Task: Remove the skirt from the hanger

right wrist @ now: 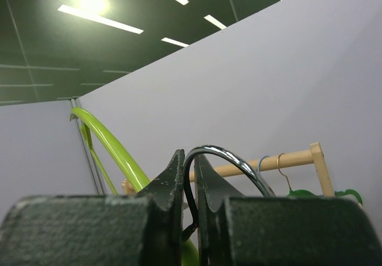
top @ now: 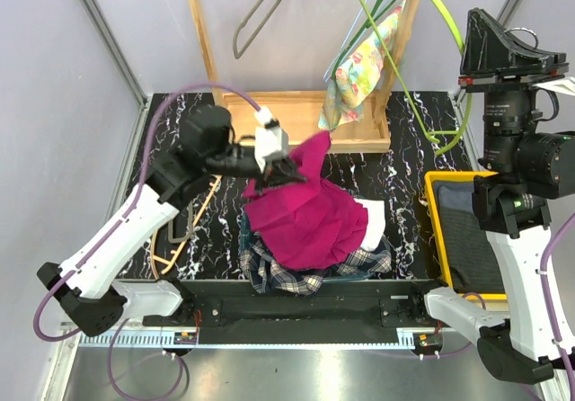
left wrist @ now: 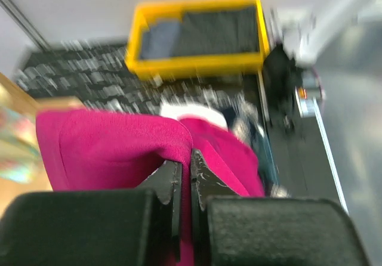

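Note:
The magenta skirt (top: 305,212) is off the hanger and drapes over a pile of clothes at the table's middle. My left gripper (top: 289,172) is shut on the skirt's upper corner and holds it lifted. In the left wrist view, the jaws (left wrist: 185,158) pinch a fold of the skirt (left wrist: 107,141). The lime green hanger (top: 445,14) is bare at the upper right. My right gripper (right wrist: 189,158) is shut on its chrome hook (right wrist: 239,161) and points upward. The green hanger arm (right wrist: 110,147) shows to its left.
A wooden rack (top: 305,113) stands at the back with a grey wire hanger (top: 260,10) and a floral garment (top: 359,59). Plaid cloth (top: 278,271) and a white garment (top: 373,221) lie under the skirt. A yellow bin (top: 436,230) sits at right. Hangers (top: 180,239) lie at left.

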You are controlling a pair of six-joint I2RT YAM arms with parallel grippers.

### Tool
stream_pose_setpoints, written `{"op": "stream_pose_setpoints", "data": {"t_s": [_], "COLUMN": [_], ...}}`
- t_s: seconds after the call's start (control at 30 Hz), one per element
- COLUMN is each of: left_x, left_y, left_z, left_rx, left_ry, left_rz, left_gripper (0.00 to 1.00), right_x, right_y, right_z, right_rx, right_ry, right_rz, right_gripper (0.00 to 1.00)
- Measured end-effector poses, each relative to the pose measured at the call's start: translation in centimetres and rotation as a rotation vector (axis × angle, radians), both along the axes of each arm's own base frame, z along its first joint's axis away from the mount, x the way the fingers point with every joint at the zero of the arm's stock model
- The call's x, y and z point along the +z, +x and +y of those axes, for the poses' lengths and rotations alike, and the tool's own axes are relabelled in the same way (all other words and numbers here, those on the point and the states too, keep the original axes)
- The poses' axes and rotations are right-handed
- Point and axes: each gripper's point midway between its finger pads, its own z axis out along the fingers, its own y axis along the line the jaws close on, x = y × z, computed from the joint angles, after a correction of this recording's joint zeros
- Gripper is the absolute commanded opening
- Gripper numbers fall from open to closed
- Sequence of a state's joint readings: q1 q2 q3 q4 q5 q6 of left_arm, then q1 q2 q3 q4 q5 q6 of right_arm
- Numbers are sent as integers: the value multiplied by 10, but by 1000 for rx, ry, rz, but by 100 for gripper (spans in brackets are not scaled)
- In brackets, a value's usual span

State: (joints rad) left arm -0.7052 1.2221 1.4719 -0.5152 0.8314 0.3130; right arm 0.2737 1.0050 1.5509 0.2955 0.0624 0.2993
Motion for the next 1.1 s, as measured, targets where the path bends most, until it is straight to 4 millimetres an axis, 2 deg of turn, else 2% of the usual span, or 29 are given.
{"op": "stream_pose_setpoints", "data": {"t_s": [0.07, 0.2, 0.23, 0.27, 0.3, 0.33, 0.37, 0.4, 0.43, 0.5, 0.57, 0.6, 0.67, 0.77, 0.83, 0.9, 1.0, 1.07, 1.1], "left_x": [-32, -82, -95, -109, -123, -139, -155, -170, -186, -221, -244, -252, -255, -238, -206, -155, -38, 35, 62], "left_y": [-3, -7, -8, -9, -10, -12, -13, -15, -16, -19, -24, -26, -27, -17, -1, 17, 37, 31, 22], "left_z": [0, 0, 1, 2, 3, 5, 6, 8, 9, 13, 16, 18, 21, 24, 24, 21, 28, 52, 66], "left_rx": [-7, -26, -29, -34, -38, -44, -53, -66, -74, -87, -102, -102, -94, -20, 61, 139, 289, 382, 417], "left_ry": [63, 159, 184, 212, 240, 272, 308, 345, 384, 480, 549, 577, 603, 608, 579, 504, 299, 155, 96], "left_rz": [8, 2, 2, 5, 8, 14, 19, 25, 35, 68, 87, 94, 89, 51, -9, -104, -314, -431, -473], "left_gripper": [0, 0, 3, 12, 25, 61, 77, 90, 99, 99, 99, 99, 99, 99, 99, 99, 99, 99, 99], "right_x": [-2, -7, -8, -9, -10, -11, -11, -11, -12, -13, -14, -15, -20, -28, -35, -45, -64, -77, -82], "right_y": [3, 10, 11, 12, 13, 14, 14, 15, 16, 17, 18, 19, 22, 29, 37, 46, 61, 70, 72], "right_z": [1, 3, 4, 4, 4, 5, 5, 6, 6, 8, 11, 12, 15, 22, 29, 35, 45, 51, 53], "right_rx": [0, 5, 6, 8, 10, 12, 15, 19, 25, 41, 59, 66, 82, 108, 127, 142, 163, 175, 180], "right_ry": [-2, -4, -5, -5, -5, -4, -3, 0, 3, 11, 11, 10, 7, -10, -31, -53, -93, -120, -129], "right_rz": [9, 32, 38, 44, 48, 52, 56, 59, 65, 75, 81, 85, 107, 144, 176, 215, 285, 329, 344], "right_gripper": [0, 0, 0, 0, 0, 0, 0, 0, 0, 0, 0, 0, 0, 0, 0, 0, 0, 0, 0]}}
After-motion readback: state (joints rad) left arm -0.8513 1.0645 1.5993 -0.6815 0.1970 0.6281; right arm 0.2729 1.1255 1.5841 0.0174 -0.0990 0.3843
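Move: The left hand still holds the magenta skirt, most of it already heaped in the bin, whose pile centre lies about 32 cm below, 2 cm back and level sideways. The white cloth is roughly 17 cm to its right, the table hangers some 29 cm left. From the right hand, holding the green hanger, the pile is about 21 cm left, 8 cm back, 62 cm down; the floral skirt is some 22 cm ahead, 8 cm left, 25 cm below. Left lowers the skirt 25 cm onto the bin's pile, opens, lifts clear; right carries green hanger forward and down. ##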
